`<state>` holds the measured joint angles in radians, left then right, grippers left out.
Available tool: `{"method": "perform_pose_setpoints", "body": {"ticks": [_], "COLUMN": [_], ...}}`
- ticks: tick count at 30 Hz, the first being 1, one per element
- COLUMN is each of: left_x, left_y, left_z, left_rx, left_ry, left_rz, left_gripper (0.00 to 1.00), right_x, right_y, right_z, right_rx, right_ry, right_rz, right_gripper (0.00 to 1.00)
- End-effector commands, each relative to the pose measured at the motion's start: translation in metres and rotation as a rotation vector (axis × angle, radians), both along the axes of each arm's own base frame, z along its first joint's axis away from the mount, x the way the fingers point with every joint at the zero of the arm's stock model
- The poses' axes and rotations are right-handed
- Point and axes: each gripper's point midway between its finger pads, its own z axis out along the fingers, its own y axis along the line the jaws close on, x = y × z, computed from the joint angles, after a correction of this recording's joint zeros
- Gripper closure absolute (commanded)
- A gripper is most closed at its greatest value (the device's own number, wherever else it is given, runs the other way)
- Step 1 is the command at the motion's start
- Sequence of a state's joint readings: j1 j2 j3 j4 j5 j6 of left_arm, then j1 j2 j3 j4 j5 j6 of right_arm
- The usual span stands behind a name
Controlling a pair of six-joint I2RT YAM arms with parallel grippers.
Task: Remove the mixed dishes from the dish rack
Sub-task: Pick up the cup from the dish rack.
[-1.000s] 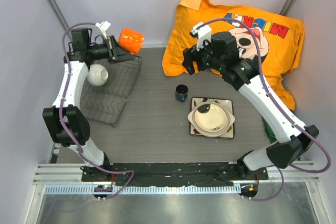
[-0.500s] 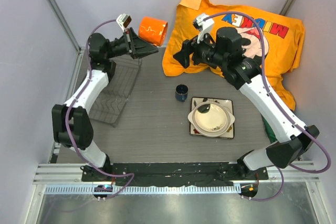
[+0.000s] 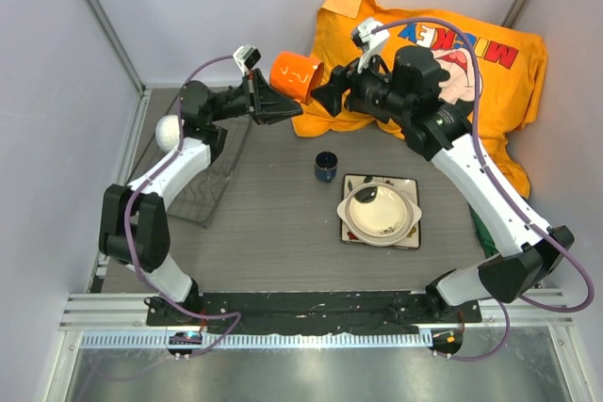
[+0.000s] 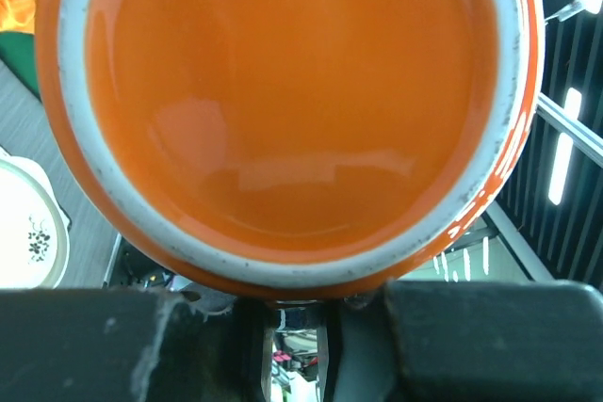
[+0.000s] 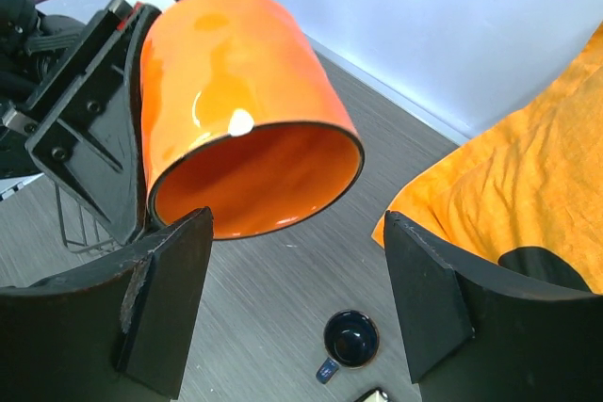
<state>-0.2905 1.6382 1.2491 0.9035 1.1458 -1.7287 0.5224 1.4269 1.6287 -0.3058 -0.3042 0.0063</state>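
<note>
My left gripper (image 3: 275,101) is shut on the orange mug (image 3: 297,76), holding it on its side in the air past the dish rack's (image 3: 203,176) right end. The mug's (image 4: 283,91) orange underside fills the left wrist view. My right gripper (image 3: 330,96) is open and faces the mug (image 5: 236,72), whose mouth hangs just ahead of its fingers (image 5: 160,298) without touching them. A small white bowl (image 3: 168,131) sits in the rack. The dark-blue cup (image 3: 325,167) stands on the table, beside the cream bowl (image 3: 379,212) resting on the square plate (image 3: 411,238).
A crumpled orange printed cloth (image 3: 490,72) covers the table's back right. Grey walls close in on the left and the back. The dark-blue cup (image 5: 350,338) lies below my right gripper (image 5: 294,291).
My left arm has carried the orange mug rightward from above the rack to the table's middle back. My right gripper has turned left toward it. The white bowl shows again.
</note>
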Motion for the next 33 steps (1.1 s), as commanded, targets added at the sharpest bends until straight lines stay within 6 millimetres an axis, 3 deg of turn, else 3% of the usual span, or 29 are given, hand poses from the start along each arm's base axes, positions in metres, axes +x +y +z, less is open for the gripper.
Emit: {"method": "perform_pose_setpoints", "body": {"ticks": [1,11,21,24,33], "left_x": [-0.035,-0.065,-0.075,-0.074,-0.068], "left_y": [0.005,0.005,-0.005,-0.007,-0.01], "left_z": [0.042,0.052,0.041,0.04,0.032], "left_rx": [-0.088,-0.104,-0.076,-0.076,-0.064], "left_ry": [-0.193,-0.249,-0.251,-0.25,-0.235], "left_rz": [0.014,0.001,-0.007,-0.004,0.0], "left_gripper": [1.0,1.0,1.0,1.0,1.0], "right_x": [-0.003,0.005,0.005,0.004,0.0], "right_y": [0.0,0.004,0.013,0.018,0.028], "right_z": [0.034,0.026,0.032,0.03,0.028], "right_rx": [0.053,0.045,0.066,0.072,0.095], "right_ry": [-0.085,-0.076,-0.065,-0.053,-0.017], "right_rz": [0.014,0.014,0.059,0.081,0.142], "right_gripper": [0.22,0.27,0.36,0.43,0.84]}}
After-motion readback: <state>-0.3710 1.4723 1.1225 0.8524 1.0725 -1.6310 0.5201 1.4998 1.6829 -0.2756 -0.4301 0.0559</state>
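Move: The orange cup, already held by the left hand, has its middle some 6 cm ahead of that hand and about level with it in height. From the open right hand the orange cup's middle lies about 7 cm left and 3 cm ahead, mouth towards it, at nearly the same height. The small blue cup stands on the table roughly 36 cm below the right hand, neither clearly ahead nor to one side; the stacked dishes sit about 14 cm right of the blue cup and 10 cm nearer the bases. Left hand draws the held orange cup back some 5 cm; right eases 2 cm left, fingers closing over its rim. ##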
